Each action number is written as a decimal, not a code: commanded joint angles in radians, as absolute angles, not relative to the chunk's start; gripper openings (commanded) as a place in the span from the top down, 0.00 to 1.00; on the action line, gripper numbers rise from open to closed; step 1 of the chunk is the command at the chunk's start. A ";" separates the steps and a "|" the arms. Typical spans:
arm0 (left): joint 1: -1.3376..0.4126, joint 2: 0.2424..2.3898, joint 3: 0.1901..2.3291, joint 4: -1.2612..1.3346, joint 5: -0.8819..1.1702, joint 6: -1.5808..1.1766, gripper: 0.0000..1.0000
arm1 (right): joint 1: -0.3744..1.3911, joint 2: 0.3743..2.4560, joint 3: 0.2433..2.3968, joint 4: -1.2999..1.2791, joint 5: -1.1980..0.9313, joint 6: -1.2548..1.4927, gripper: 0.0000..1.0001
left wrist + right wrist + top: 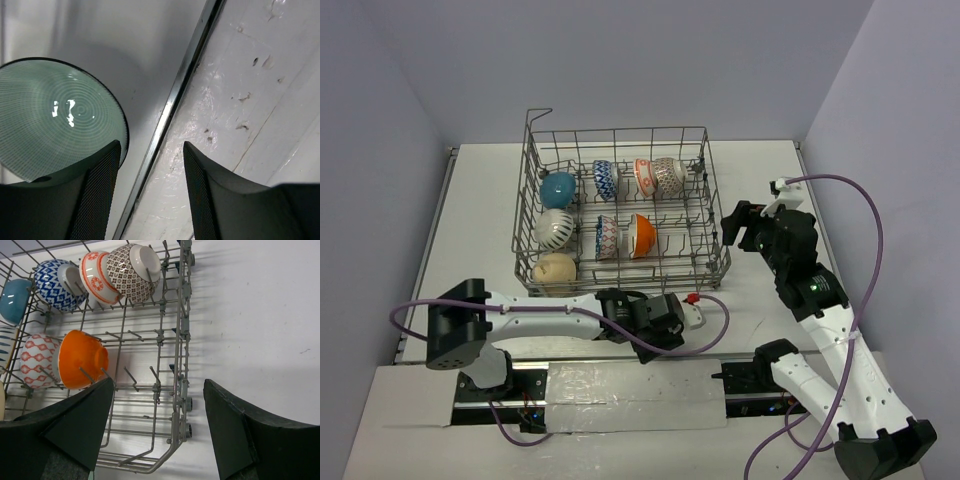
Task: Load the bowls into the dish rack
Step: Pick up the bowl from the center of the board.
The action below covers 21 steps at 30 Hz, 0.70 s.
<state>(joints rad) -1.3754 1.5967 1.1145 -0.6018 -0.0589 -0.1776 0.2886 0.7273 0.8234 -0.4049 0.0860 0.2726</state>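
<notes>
The grey wire dish rack (708,205) stands mid-table and holds several bowls on their sides, among them a teal bowl (558,188), an orange bowl (641,234) and a cream bowl (556,268). In the right wrist view the orange bowl (80,359) and a brown patterned bowl (131,271) lean on the tines of the dish rack (180,340). My right gripper (742,228) (158,382) hangs open just right of the rack, holding nothing. My left gripper (665,325) (151,145) is open at the table's front edge. A green ribbed bowl (55,115) lies beside its left finger (102,180), partly covered by it.
A metal strip (170,105) runs along the table's front edge, with a white taped board (630,385) (240,100) below it. Purple cables (865,230) loop from both arms. Walls close in the back and both sides.
</notes>
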 commanded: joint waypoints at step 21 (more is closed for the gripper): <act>-1.396 1.592 1.043 -0.502 -0.264 -0.206 0.73 | 0.296 0.719 0.813 -0.371 0.084 0.275 0.20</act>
<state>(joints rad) -1.3911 1.6333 1.0489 -0.5274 -0.2234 -0.2043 0.2886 0.7284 0.8234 -0.4049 0.0845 0.2722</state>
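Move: The green bowl's middle is about 8 cm ahead of the left hand, 1 cm to its left and 5 cm below. In the rack beyond, the orange bowl sits some 26 cm ahead and 1 cm left of this hand, at its height; the red-patterned bowl is 8 cm farther left than the orange one. The cream bowl is roughly 19 cm ahead, 20 cm left. From the right hand the green bowl is about 12 cm back, 24 cm left and 23 cm below. The left fingers close about halfway from their opening around the green bowl's near rim, the forward finger inside it and the back finger outside, coming close against the wall. The hand first sinks about 2.5 cm, then eases some 2 cm forward at that height while the wrist tilts the fingertips slightly forward. ##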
